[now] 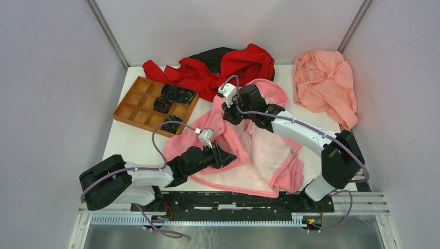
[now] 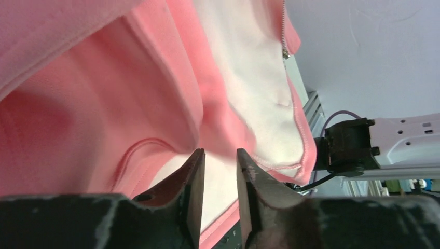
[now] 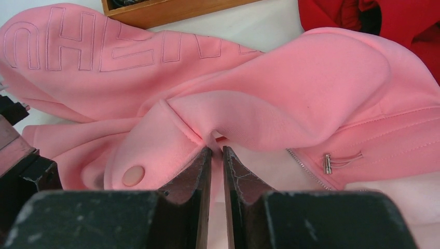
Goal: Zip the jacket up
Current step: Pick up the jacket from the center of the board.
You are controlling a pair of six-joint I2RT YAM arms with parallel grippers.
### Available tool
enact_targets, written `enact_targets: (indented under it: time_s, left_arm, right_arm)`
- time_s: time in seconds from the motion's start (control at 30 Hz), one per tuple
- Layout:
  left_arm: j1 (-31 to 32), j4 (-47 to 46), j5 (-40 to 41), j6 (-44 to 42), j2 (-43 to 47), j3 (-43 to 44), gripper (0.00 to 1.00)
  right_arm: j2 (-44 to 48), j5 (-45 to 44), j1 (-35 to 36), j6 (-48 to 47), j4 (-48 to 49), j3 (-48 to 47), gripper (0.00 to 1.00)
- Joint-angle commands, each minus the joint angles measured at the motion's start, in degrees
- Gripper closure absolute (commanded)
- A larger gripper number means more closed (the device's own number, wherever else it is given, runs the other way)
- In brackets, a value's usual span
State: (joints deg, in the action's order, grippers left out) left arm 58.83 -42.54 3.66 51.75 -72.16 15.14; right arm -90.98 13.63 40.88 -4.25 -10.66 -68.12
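Note:
The bright pink jacket (image 1: pixel 259 150) lies open in the middle of the table with its pale lining up. My left gripper (image 1: pixel 231 157) is at its left front panel. In the left wrist view that gripper (image 2: pixel 220 152) is open, a pink fold just beyond its tips and the lining behind the gap. My right gripper (image 1: pixel 228 111) is at the collar end near the hood. In the right wrist view it (image 3: pixel 217 149) is shut on a thin pink edge of the jacket (image 3: pixel 290 109). The zipper teeth (image 3: pixel 306 166) and a small metal pull (image 3: pixel 327 163) lie just right of it.
A red-and-black garment (image 1: pixel 223 67) is heaped at the back. A salmon cloth (image 1: pixel 324 83) lies at the back right. A wooden compartment tray (image 1: pixel 140 104) with dark items (image 1: pixel 176 95) stands at the left. White walls close in on three sides.

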Motion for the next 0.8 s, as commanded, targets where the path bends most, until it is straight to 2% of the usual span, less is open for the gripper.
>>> enact_targets:
  time_s: [0.0,0.13,0.23,0.33,0.43,0.53,0.77]
  left_arm:
    - [-0.41,-4.02,-2.44,-2.03,1.23,-0.69,0.59]
    - [-0.5,4.65,-1.11,-1.91,5.77,-0.2,0.43]
    - [-0.54,13.99,1.44,-1.69,10.71,1.39,0.36]
    - [-0.45,18.33,1.61,0.12,14.46,2.42,0.31]
    - [-0.28,15.85,2.09,5.2,15.58,1.97,0.28]
    - [1.14,8.03,4.51,9.65,13.13,0.7,0.27]
    - [1.98,5.95,14.14,9.54,3.94,3.24,0.18]
  right_arm:
    - [0.23,-0.73,0.27,-0.8,0.75,-1.28,0.81]
    - [0.49,0.27,0.32,-0.04,1.05,-0.93,0.82]
    - [1.09,1.74,0.44,0.93,1.72,-0.31,0.81]
    - [1.24,4.08,0.63,2.65,2.81,0.44,0.81]
    - [1.05,6.3,0.73,4.16,4.18,1.17,0.81]
    - [0.81,7.1,0.71,6.31,5.18,1.49,0.81]
    - [2.07,9.11,0.78,8.02,6.95,3.75,0.81]
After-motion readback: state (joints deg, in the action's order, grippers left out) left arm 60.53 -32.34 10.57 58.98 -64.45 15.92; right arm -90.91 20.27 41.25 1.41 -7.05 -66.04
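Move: Just off the left fingertips, about 3 cm ahead and 4 cm to the right at nearly their height, bulges the jacket fold. The jacket's snap flap hangs some 10 cm ahead of the left hand, 2 cm left and slightly higher; the zipper slider lies about 24 cm right, 2 cm ahead and 9 cm lower. From the right hand, which still pinches the jacket above the flap, the fold is some 11 cm back, 5 cm right and 7 cm below. Opening from a narrow gap to nearly wide, the left fingers rise about 3 cm beside the fold, then dip some 2 cm again, ending slightly left of where they began with a small counter-clockwise turn. The right hand keeps its pinch and, after a short hold, draws the cloth about 2.5 cm back and left at level height, towards the left gripper, rolling slightly. ##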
